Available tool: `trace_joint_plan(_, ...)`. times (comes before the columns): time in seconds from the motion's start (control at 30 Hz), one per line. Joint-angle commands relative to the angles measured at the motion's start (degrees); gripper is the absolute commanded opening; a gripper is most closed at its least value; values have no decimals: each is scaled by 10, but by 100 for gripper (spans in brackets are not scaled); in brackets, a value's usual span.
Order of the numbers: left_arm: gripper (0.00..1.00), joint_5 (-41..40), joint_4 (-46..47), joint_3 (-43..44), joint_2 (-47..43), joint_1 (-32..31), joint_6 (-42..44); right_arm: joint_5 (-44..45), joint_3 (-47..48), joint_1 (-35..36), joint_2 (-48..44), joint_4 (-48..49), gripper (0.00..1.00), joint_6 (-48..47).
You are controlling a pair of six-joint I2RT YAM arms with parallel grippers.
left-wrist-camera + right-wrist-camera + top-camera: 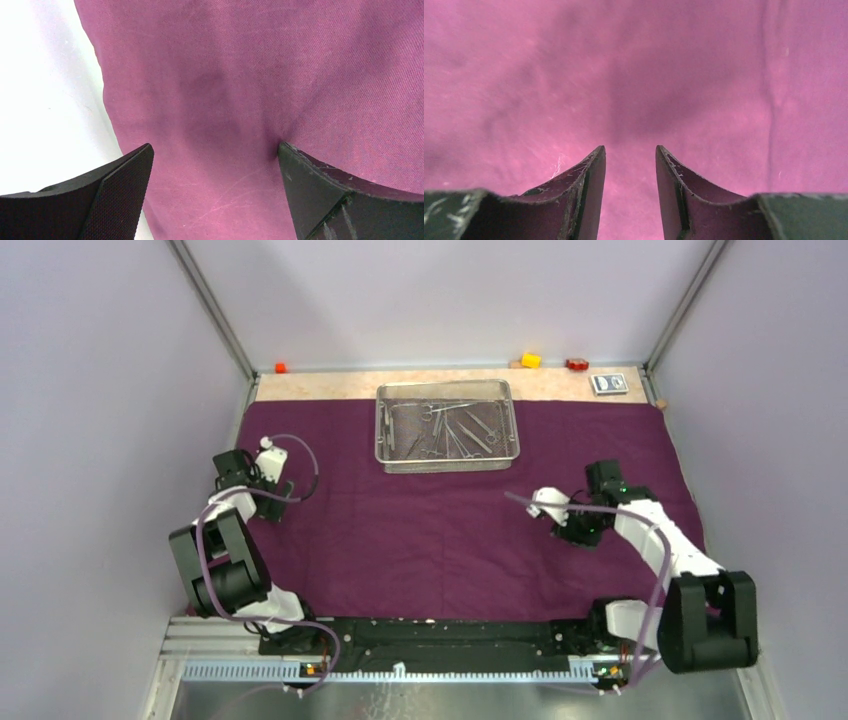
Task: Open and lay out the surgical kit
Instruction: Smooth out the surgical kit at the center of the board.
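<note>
The dark purple cloth wrap [440,530] lies spread flat over most of the table. The wire-mesh steel tray [447,424] stands on its far middle part, with several slim steel clamps and tweezers [455,426] inside. My left gripper [272,498] hangs low over the cloth's left edge [107,120], jaws wide open and empty [215,150]. My right gripper [578,532] is over the cloth's right middle. Its jaws [630,150] stand partly apart with only bare cloth [634,75] showing between them.
Past the cloth's far edge is a strip of pale table [320,385]. A small orange block [281,367], a yellow block [530,360], a red block [576,364] and a blue-white card packet [609,383] lie along the back. Lilac walls close in on both sides.
</note>
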Motion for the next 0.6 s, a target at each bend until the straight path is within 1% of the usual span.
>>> trace_joint_plan(0.0, 99, -15, -38, -31, 16, 23, 39, -42, 17, -113, 39, -2, 41, -80)
trace_joint_plan(0.07, 99, -6, -48, -31, 13, 23, 40, -39, 13, -162, 55, -3, 41, -101)
trace_joint_plan(0.23, 99, 28, -87, -36, -15, 23, 46, -19, -14, -228, 71, 7, 41, -137)
trace_joint_plan(0.47, 99, 51, -116, -26, -69, 23, 42, 48, -52, -266, 49, 11, 40, -171)
trace_joint_plan(0.57, 99, 60, -113, -3, -81, 23, 22, 48, -42, -269, 29, -5, 40, -172)
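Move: The right gripper hovers about 3 cm above the cloth; the patch it heads for is some 10 cm to its right and 1 cm back. The cloth's right edge is about 33 cm to its right, level with it, and the tray about 33 cm ahead and 35 cm left. The left gripper is down on the cloth, its next patch about 3 cm back and 2 cm right. From it, the cloth's left edge is some 6 cm left, level with it. Sweep the right gripper about 10 cm to the right, towards the cloth's right edge, easing off at the end. Sink it almost 3 cm until its part-open fingertips come down on the cloth, and turn it some 10 degrees clockwise. Once that sweep is slowing, draw the left gripper back about 3 cm and slightly right, fingers wide open, its right fingertip still on the cloth. ##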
